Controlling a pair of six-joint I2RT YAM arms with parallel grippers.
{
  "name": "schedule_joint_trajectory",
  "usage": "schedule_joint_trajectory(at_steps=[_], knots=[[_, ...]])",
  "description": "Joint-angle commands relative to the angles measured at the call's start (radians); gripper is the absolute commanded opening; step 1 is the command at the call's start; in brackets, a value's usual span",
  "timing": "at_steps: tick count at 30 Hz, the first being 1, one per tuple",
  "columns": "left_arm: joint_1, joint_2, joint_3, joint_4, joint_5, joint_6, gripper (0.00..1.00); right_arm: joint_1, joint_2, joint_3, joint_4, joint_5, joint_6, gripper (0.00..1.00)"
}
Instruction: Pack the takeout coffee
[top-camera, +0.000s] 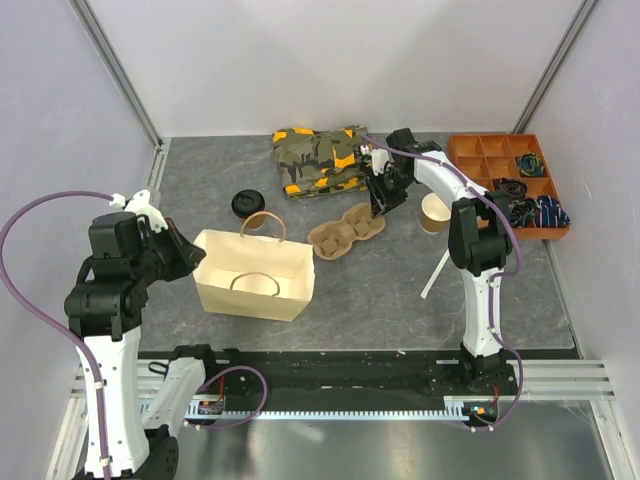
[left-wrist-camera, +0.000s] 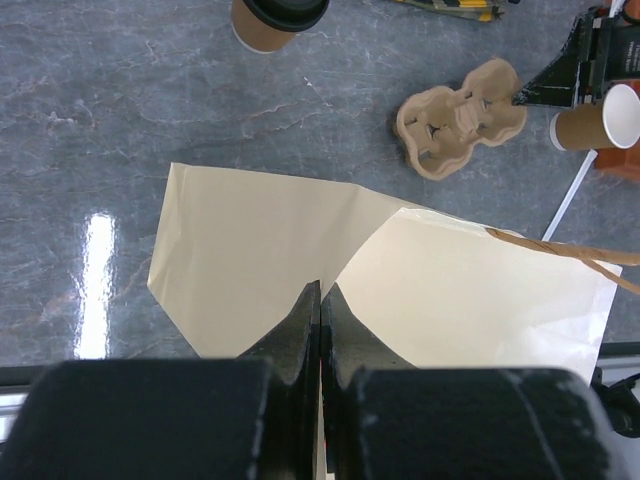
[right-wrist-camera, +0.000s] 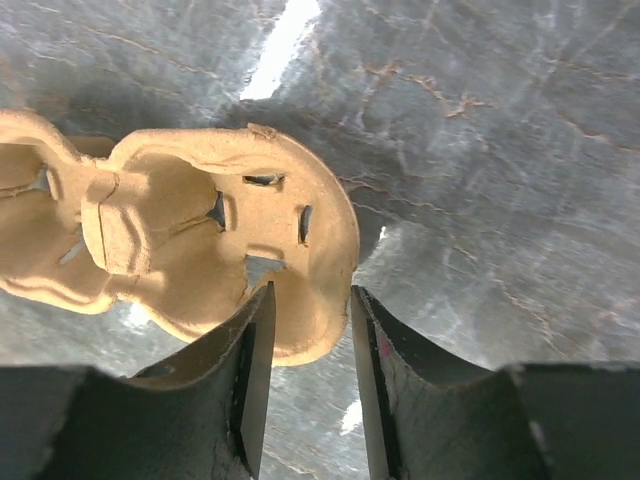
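Observation:
The takeout coffee (top-camera: 247, 204), a tan cup with a black lid, stands behind the cream paper bag (top-camera: 255, 275); it also shows at the top of the left wrist view (left-wrist-camera: 278, 20). My left gripper (top-camera: 195, 255) is shut on the bag's left side fold, its fingertips pinched on the paper (left-wrist-camera: 321, 288). The bag (left-wrist-camera: 250, 250) stands open. My right gripper (top-camera: 383, 205) hovers at the right end of the pulp cup carrier (top-camera: 345, 232). It is open (right-wrist-camera: 312, 295), and the carrier's rim (right-wrist-camera: 180, 240) lies between the fingers with a gap on the right side.
A lidless tan cup (top-camera: 435, 212) stands right of the carrier, with a white stick (top-camera: 437, 272) lying in front of it. Camouflage cloth (top-camera: 320, 158) lies at the back. An orange compartment tray (top-camera: 470, 152) sits at the back right.

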Motion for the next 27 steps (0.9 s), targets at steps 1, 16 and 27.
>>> schedule_joint_trajectory(at_steps=[1,16,27], knots=[[0.003,-0.015,-0.006,0.067,0.056,-0.049,0.02,-0.019,0.031,0.018,-0.024,-0.085,0.042,0.42],[0.004,-0.072,-0.082,0.127,0.093,-0.083,0.02,-0.042,0.054,0.017,0.003,-0.175,0.08,0.42],[0.004,-0.095,-0.071,0.132,-0.007,-0.136,0.02,-0.117,-0.243,-0.158,0.103,-0.268,0.25,0.0]])
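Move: The cup carrier lies under the open right fingers, which straddle the rim at its right end; its middle is about 8 cm to the left of that hand, 4 cm back and 3 cm lower. From the same hand, the open paper cup stands some 14 cm to the right and 1 cm back, the camouflage pouch about 13 cm ahead and 14 cm to the left. From the left hand the carrier is roughly 18 cm ahead, 29 cm to the right and 26 cm below. The rim at the carrier's right end is what the right hand takes: it sinks about 2 cm around the rim, easing back about 1 cm, then shuts its fingers to pinch the cardboard wall and comes back up by 2 cm. On the way the wrist tilts some 15 degrees, fingertips swinging left and back. The left hand keeps its hold on the paper bag's side, shifting right about 1 cm. ##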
